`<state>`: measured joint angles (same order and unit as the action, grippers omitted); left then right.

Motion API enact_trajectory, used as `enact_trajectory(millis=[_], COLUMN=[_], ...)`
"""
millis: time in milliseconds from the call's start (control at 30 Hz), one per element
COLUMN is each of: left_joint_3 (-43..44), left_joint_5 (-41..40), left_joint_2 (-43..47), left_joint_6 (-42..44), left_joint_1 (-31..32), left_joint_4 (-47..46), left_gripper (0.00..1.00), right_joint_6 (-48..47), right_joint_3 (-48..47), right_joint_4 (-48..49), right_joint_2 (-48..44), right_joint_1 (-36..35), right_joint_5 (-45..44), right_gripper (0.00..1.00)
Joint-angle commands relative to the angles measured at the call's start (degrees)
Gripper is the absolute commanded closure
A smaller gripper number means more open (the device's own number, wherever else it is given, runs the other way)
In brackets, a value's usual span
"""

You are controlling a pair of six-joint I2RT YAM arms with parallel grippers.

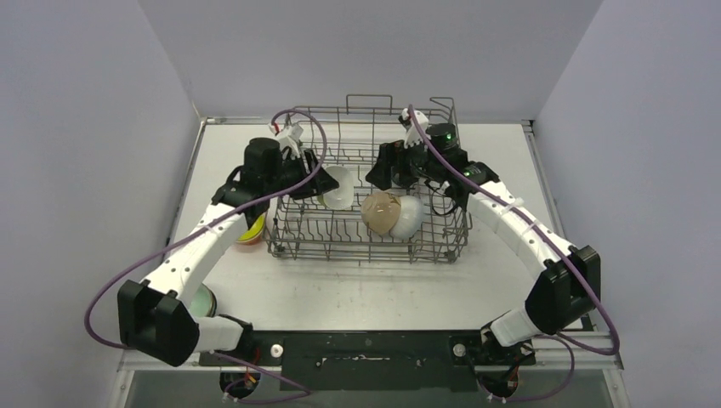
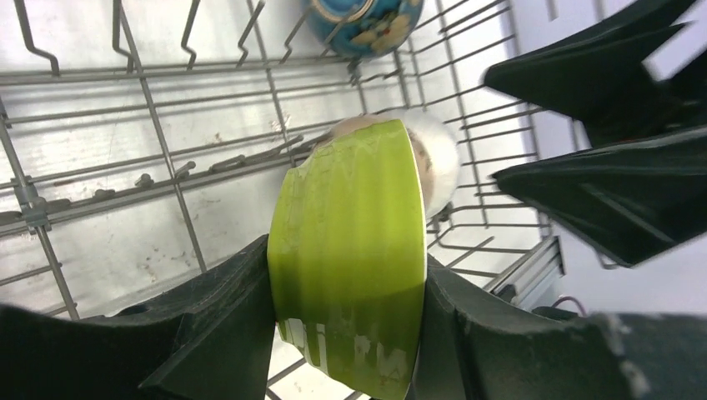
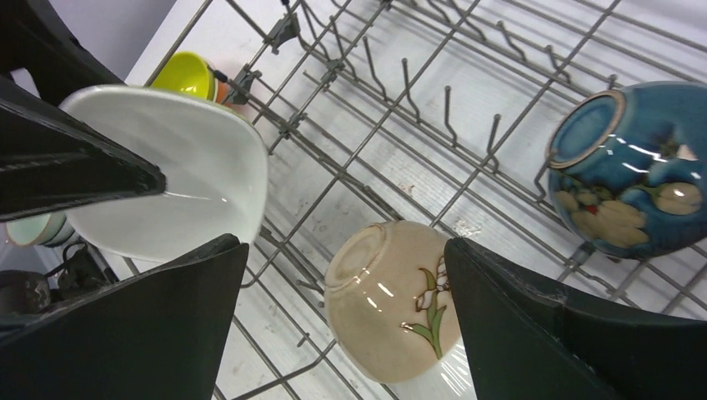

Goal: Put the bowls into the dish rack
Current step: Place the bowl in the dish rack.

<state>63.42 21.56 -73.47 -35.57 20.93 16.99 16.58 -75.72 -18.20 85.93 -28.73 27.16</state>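
Note:
The grey wire dish rack (image 1: 442, 246) stands mid-table. My left gripper (image 1: 320, 184) (image 2: 348, 267) is shut on a lime bowl (image 2: 350, 242) with a white inside (image 1: 339, 187) (image 3: 179, 179), held on edge over the rack's left part. My right gripper (image 1: 388, 177) (image 3: 343, 246) stands open above and behind a beige flowered bowl (image 3: 396, 300) (image 1: 378, 212). That bowl lies upside down against a white bowl (image 1: 411, 218), with a gap on its left side. A blue-patterned bowl (image 3: 634, 167) (image 2: 367, 21) rests in the rack further back.
Yellow and orange bowls (image 1: 251, 231) (image 3: 188, 75) sit on the table just outside the rack's left wall. A pale green bowl (image 1: 201, 299) lies under my left forearm. Upright tines (image 3: 450, 104) fill the rack floor. The two grippers are close together inside the rack.

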Motion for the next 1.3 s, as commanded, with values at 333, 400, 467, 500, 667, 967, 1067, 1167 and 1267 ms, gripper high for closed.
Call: enact_trajectory(millis=[333, 400, 467, 500, 667, 967, 1067, 1167, 1267], left_joint_3=[19.38, 21.3, 23.08, 23.9, 27.11, 32.56, 34.05, 34.75, 35.38], left_joint_5=[-15.79, -18.05, -20.9, -23.22, -27.7, -34.37, -37.19, -39.27, -38.82], left_joint_2=[-15.84, -17.51, -18.59, -19.1, -21.23, -25.48, -26.1, -26.23, -27.09], left_joint_6=[7.51, 7.49, 7.31, 7.18, 7.02, 6.28, 6.08, 5.95, 6.03], left_joint_1=[10.33, 11.23, 12.47, 12.95, 14.93, 17.13, 17.71, 18.17, 18.63], left_joint_4=[22.57, 24.48, 26.22, 27.07, 30.37, 36.52, 38.35, 39.15, 39.27], left_gripper=[1.0, 1.0, 1.0, 1.0, 1.0, 1.0, 1.0, 1.0, 1.0], right_joint_6=[-3.41, -3.8, -4.13, -4.18, -4.49, -4.79, -4.97, -5.02, -5.06], right_joint_3=[2.98, 3.11, 3.16, 3.21, 3.62, 3.78, 3.81, 3.82, 3.79], right_joint_4=[-1.5, -1.85, -2.31, -2.36, -2.46, -2.49, -2.64, -2.63, -2.63], right_joint_2=[-10.16, -10.49, -10.52, -10.56, -10.61, -10.34, -10.34, -10.34, -10.34], right_joint_1=[1.9, 1.99, 2.08, 2.1, 2.19, 2.31, 2.31, 2.32, 2.31], right_joint_5=[-14.01, -14.52, -14.67, -14.75, -14.9, -14.77, -14.76, -14.76, -14.76], right_gripper=[0.1, 0.1, 0.1, 0.1, 0.1, 0.1, 0.1, 0.1, 0.1])
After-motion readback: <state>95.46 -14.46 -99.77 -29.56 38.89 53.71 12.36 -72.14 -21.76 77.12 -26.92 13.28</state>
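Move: The green bowl, still held in the left hand, is bound for the free rack space beside the tan bowl. That space lies about 5 cm to the left hand's right, level with it fore and aft, and some 15 cm below. The tan bowl sits around 12 cm right, 2 cm ahead; the white ribbed bowl 8 cm farther right; the blue bowl 18 cm right, 13 cm ahead. From the right hand, that space is some 7 cm left and 15 cm below. Lowering the green bowl about 6 cm and carrying it a little right, towards the gap left of the tan bowl, the left hand keeps its grip and rolls some 40 degrees, left side rising, until the fingers point steeply down. The empty right hand, fingers staying wide open, backs off about 6 cm to the right, away from the green bowl, then stops. ##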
